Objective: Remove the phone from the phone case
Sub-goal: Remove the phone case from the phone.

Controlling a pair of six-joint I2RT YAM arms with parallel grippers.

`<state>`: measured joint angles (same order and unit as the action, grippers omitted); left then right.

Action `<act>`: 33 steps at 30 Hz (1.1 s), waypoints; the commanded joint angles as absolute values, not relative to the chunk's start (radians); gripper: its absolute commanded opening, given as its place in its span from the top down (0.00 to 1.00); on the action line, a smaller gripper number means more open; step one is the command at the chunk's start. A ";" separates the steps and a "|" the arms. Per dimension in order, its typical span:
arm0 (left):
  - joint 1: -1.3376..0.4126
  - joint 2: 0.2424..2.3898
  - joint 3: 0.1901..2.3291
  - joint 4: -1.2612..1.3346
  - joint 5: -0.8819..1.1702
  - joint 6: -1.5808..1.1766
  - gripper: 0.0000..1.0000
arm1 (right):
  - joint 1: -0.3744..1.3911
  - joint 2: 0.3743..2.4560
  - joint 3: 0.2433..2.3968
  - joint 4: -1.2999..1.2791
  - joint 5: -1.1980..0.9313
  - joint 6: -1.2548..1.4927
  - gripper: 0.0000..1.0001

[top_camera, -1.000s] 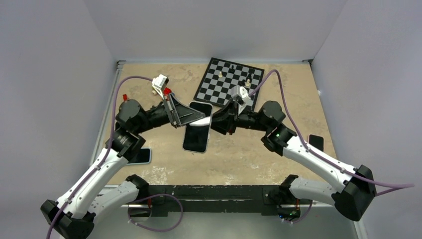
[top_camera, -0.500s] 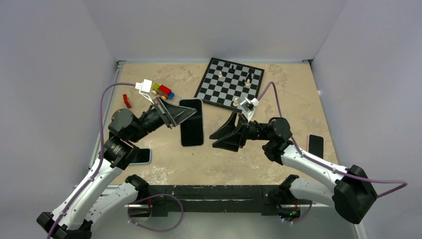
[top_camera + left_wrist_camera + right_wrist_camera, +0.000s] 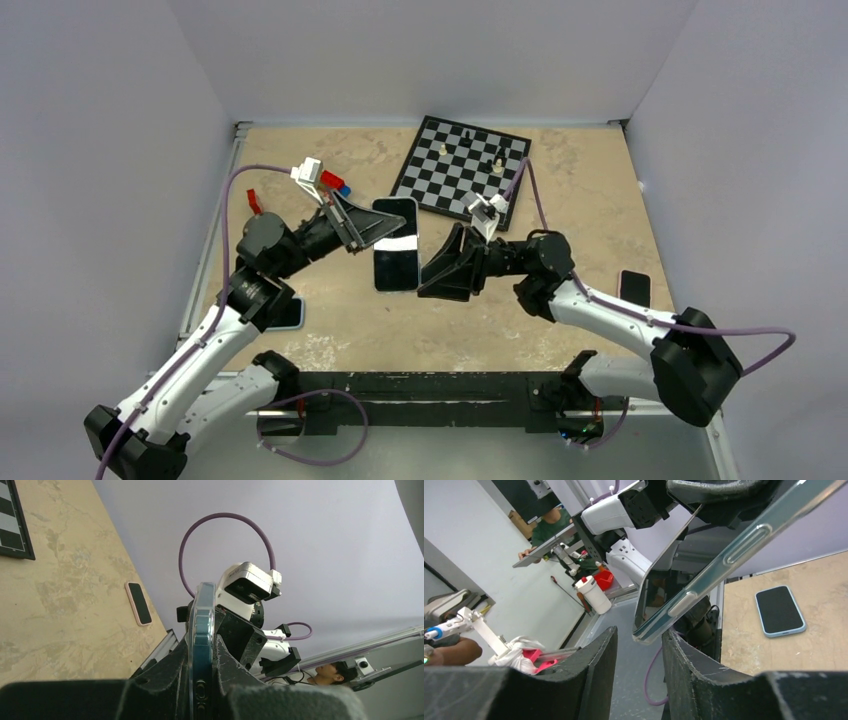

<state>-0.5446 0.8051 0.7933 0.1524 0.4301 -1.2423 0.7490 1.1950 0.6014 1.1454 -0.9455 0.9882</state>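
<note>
The phone, dark-screened and inside a clear phone case, hangs above the table's middle. My left gripper is shut on its upper part; in the left wrist view the cased edge stands upright between the fingers. My right gripper is open just right of the phone's lower edge. In the right wrist view the phone's cased corner sits over the gap, close to the right finger, with my right gripper not closed on it.
A chessboard with a few pieces lies at the back. A blue-cased phone lies by the left arm and a pink-cased phone at the right. Coloured bricks and a red piece sit back left.
The left gripper swung the phone away to the left and back toward the middle. The right gripper let go of it, opened, drew back, and now sits at its lower right edge again.
</note>
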 commanded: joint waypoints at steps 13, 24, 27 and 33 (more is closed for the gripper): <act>-0.543 0.814 0.803 0.291 0.500 -1.355 1.00 | 0.791 1.280 0.675 1.337 -1.012 1.021 0.84; -0.542 0.830 0.759 0.304 0.522 -1.451 1.00 | 0.805 1.321 0.696 1.399 -1.030 1.020 0.76; -0.543 0.832 0.756 0.307 0.529 -1.475 1.00 | 0.810 1.320 0.699 1.395 -1.026 0.995 0.87; -0.543 0.853 0.770 0.251 0.602 -1.591 1.00 | 0.832 1.228 0.727 1.103 -0.904 0.656 1.00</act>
<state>-0.5369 0.8360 0.7540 0.2295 0.5842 -1.4361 0.8074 1.2942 0.6449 1.3117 -1.0389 0.9844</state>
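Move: The right fingers are open around the near right corner of the cased phone, which is about 1 cm to their left and 1 cm back; the phone's middle lies some 5 cm ahead, 5 cm left and 3 cm above. The left hand already pinches the phone; that corner is about 10 cm back, 4 cm right and 5 cm below. From the left hand the chessboard is roughly 28 cm ahead, 15 cm right and 30 cm down. Backward and slightly to its left, about 2.5 cm, the right hand travels while its fingers close early on to pinch the case's near right corner, turning some 10 degrees counter-clockwise. The left hand keeps its grip and goes about 2 cm back and 1 cm right alongside, turning about 10 degrees clockwise and tipping the phone slightly. ##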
